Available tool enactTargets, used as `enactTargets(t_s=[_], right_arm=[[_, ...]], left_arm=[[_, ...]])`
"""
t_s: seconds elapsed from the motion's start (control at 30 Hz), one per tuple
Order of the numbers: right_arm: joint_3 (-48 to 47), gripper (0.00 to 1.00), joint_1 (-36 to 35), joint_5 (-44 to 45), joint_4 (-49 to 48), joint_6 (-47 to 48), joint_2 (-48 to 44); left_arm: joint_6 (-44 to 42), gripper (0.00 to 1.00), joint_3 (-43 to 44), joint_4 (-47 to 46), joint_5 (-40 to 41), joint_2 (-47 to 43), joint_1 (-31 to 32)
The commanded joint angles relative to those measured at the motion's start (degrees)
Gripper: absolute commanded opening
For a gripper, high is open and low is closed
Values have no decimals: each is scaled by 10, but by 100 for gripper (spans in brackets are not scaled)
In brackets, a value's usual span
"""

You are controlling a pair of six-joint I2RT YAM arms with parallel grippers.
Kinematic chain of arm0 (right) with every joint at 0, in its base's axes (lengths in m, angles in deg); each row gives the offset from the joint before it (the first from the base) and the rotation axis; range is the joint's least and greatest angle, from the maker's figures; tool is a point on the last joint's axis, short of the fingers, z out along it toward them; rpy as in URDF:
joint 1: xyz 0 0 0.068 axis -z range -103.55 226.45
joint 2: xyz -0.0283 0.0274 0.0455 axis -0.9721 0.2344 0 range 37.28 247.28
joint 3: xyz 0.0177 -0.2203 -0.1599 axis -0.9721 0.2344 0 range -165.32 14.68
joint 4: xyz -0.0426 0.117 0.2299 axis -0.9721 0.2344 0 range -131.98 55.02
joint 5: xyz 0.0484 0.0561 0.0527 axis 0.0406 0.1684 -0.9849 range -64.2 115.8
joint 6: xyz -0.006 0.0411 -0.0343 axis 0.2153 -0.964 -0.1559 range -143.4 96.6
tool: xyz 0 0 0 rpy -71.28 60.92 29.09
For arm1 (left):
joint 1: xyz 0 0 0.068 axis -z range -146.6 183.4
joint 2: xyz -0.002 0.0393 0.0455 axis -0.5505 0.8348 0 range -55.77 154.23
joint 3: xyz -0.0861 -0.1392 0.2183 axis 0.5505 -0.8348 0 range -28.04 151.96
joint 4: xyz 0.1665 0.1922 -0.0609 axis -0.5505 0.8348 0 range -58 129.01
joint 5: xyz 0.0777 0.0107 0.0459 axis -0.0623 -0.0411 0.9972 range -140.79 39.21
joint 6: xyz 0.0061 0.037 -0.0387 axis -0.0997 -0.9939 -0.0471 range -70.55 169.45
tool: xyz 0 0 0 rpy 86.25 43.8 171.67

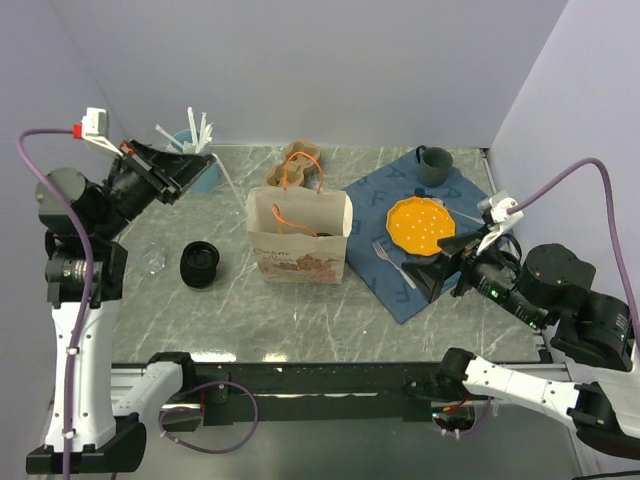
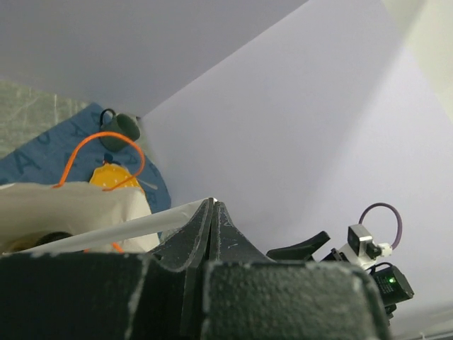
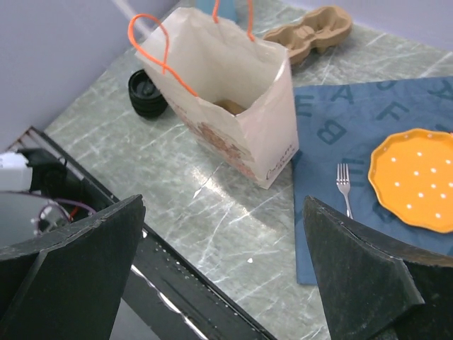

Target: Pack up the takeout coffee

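Note:
The takeout coffee [image 1: 199, 264] is in the paper bag, and a stack of black cup lids stands on the marble table left of it; the right wrist view shows the lids [image 3: 147, 92] beyond the bag [image 3: 233, 106]. My left gripper [image 1: 207, 160] hovers at the back left by the light-blue cup of white sticks [image 1: 205, 178], well behind the lids. In the left wrist view it [image 2: 214, 204] is shut on the tip of a white stick [image 2: 106, 230]. My right gripper [image 1: 445, 265] stands open and empty over the blue mat's near edge, its fingers [image 3: 224, 202] wide apart.
A blue placemat [image 1: 400, 195] on the right carries an orange plate [image 1: 420, 224], a fork [image 1: 392, 262] and a teal mug [image 1: 433, 165]. A cardboard cup carrier [image 1: 300, 163] lies behind the bag. A small clear object [image 1: 152, 262] sits left of the lids.

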Motion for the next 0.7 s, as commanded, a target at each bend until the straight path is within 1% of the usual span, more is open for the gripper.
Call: enactTargets(t_s=[0.0, 0.03, 0.1, 0.13, 0.2, 0.3, 0.33, 0.37, 0.4, 0.43, 0.47, 0.5, 0.57, 0.6, 0.63, 0.67], right_arm=[[13, 100, 2, 37, 4, -19, 8], [12, 100, 2, 39, 8, -18, 10], [-1, 100, 2, 40, 15, -11, 20], [-5, 100, 3, 40, 22, -9, 23], [-10, 100, 3, 41, 26, -8, 28], [-10, 100, 3, 34, 28, -12, 28], [-9, 100, 3, 33, 27, -14, 27], [-5, 100, 3, 32, 24, -16, 26], [-2, 100, 3, 29, 25, -16, 27], [-2, 100, 3, 28, 29, -17, 29], [-5, 100, 3, 26, 38, -21, 32], [-10, 100, 2, 25, 46, -21, 41], [-20, 100, 3, 23, 67, -35, 53], [-32, 100, 2, 19, 83, -37, 65], [-41, 100, 2, 7, 89, -40, 71], [-50, 100, 3, 7, 97, -62, 78]], left_arm=[[1, 1, -65, -19, -13, -21, 2], [9, 1, -106, -34, -15, -28, 5], [13, 1, -138, -81, -10, -32, 26], [11, 1, -154, -84, -2, -31, 32], [-7, 1, -155, -92, 4, -22, 45], [-34, 1, -145, -73, 12, 5, 63], [-39, 5, -145, -69, 11, 19, 67], [-54, 16, -144, -65, 12, 24, 69], [-65, 43, -141, -51, 20, 29, 70], [-79, 57, -128, -18, 31, 35, 70], [-107, 68, -121, -3, 44, 37, 70], [-118, 76, -115, 6, 61, 36, 70], [-151, 80, -95, 34, 79, 35, 70], [-161, 99, -88, 43, 89, 35, 70], [-170, 97, -74, 55, 92, 36, 70], [-190, 97, -68, 76, 93, 36, 70]])
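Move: The left hand has a white straw pinched, the straw's far end already near the bag's left rim. The paper bag stands about 11 cm ahead of this hand and 15 cm to its right, its middle some 36 cm below. The straw cup is about 31 cm ahead and 9 cm left; the black lids some 7 cm ahead and 10 cm left, both about 46 cm down. From the right hand the bag lies about 21 cm ahead, 26 cm left and 26 cm lower. Down by about 13 cm and forward some 5 cm, the left hand brings the straw towards the open top of the paper bag, its fingers tipping some 15 degrees further down. Late in the descent the fingers spread from shut to nearly full width and let go of the straw, still above the bag. The empty right hand, open throughout, sinks about 3 cm. ##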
